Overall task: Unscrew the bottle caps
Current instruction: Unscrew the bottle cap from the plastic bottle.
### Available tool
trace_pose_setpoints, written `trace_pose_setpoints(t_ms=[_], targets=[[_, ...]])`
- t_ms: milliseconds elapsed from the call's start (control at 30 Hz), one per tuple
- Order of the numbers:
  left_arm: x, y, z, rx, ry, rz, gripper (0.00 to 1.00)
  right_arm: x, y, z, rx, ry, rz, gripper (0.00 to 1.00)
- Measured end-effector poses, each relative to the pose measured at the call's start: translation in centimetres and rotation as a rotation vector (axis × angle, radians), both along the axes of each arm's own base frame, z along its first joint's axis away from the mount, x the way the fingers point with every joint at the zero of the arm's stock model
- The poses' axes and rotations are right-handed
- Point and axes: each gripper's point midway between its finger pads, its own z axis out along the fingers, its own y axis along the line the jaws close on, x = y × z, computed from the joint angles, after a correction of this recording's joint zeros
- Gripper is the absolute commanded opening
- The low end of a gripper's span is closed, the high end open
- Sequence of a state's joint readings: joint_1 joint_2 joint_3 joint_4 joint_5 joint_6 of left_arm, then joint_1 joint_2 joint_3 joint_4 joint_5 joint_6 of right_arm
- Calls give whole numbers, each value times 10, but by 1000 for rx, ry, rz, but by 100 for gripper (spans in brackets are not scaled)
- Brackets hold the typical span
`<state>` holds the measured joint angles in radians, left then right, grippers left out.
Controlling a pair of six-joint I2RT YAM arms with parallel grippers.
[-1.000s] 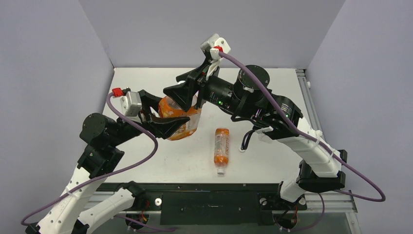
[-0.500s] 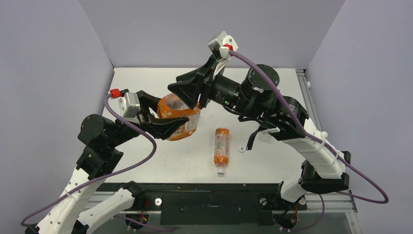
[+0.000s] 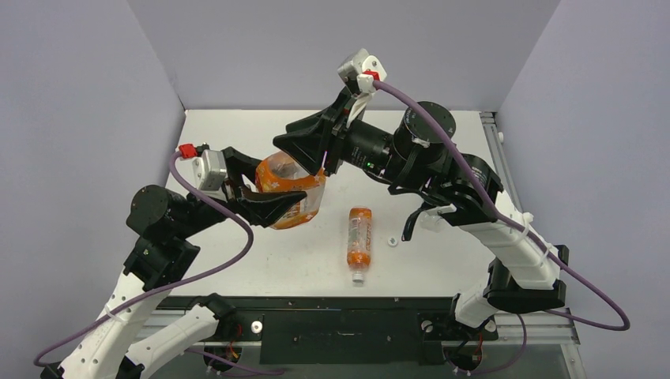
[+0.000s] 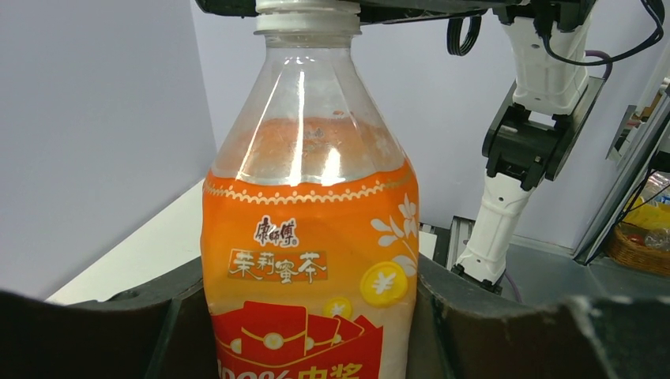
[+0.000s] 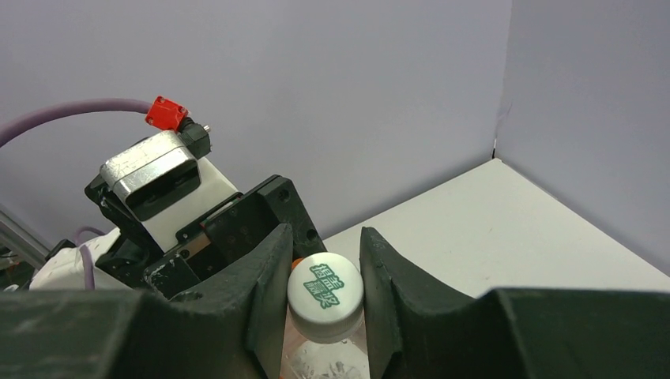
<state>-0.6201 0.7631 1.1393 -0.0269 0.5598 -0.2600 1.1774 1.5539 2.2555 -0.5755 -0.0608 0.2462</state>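
Note:
My left gripper is shut on the wide squarish orange bottle, holding it above the table. In the left wrist view the black jaws press both sides of that bottle's label. Its white cap carries a green mark on top. My right gripper reaches in from above and is shut on this cap, with a finger against each side. The same cap sits at the top edge of the left wrist view. A slim orange bottle lies on the table, its white cap pointing at the near edge.
A small loose white cap lies on the table just right of the slim bottle. Grey walls enclose the table on the left, back and right. The right arm's purple cable arcs over the table's right side.
The right gripper has shifted slightly over the bottle's top and its jaws have closed onto the cap. The left gripper and the bottle have stayed in place.

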Motion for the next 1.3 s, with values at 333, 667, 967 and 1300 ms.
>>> trace_pose_setpoints(t_ms=[333,667,967,1300], targets=[[-25,-5,5,-7,37,-142,0,-22,-3,3,-9,-42,209,0],[-92,-2,32,-4,11,-443,0,-110,-9,36,170,-141,739,0],[-101,-1,32,6,3,-487,0,-103,-9,41,153,-126,728,77],[-55,-4,18,2,-32,-246,0,-48,-30,51,114,-167,73,81]])
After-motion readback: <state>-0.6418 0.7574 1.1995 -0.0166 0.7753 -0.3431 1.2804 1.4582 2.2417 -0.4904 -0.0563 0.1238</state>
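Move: The right gripper already has the white cap of the orange-label bottle between its fingertips, about 1 cm left of its hand point and level with it. From the left hand, which holds that bottle's body, the cap is some 12 cm up, 1 cm ahead and 2 cm right. Far below, roughly 54 cm under the right hand, a lying bottle is about 10 cm ahead and 12 cm right, and a loose cap 11 cm ahead and 20 cm right. Keep the right fingers shut on the cap and the left ones on the bottle. Draw both hands back 10 to 12 cm, rising slightly, twisting the right nearly 50 degrees counter-clockwise and the left some 30 clockwise. Then open the right fingers wide, releasing the cap, and bring both hands part-way forward while unwinding the twists, the left only by half. ##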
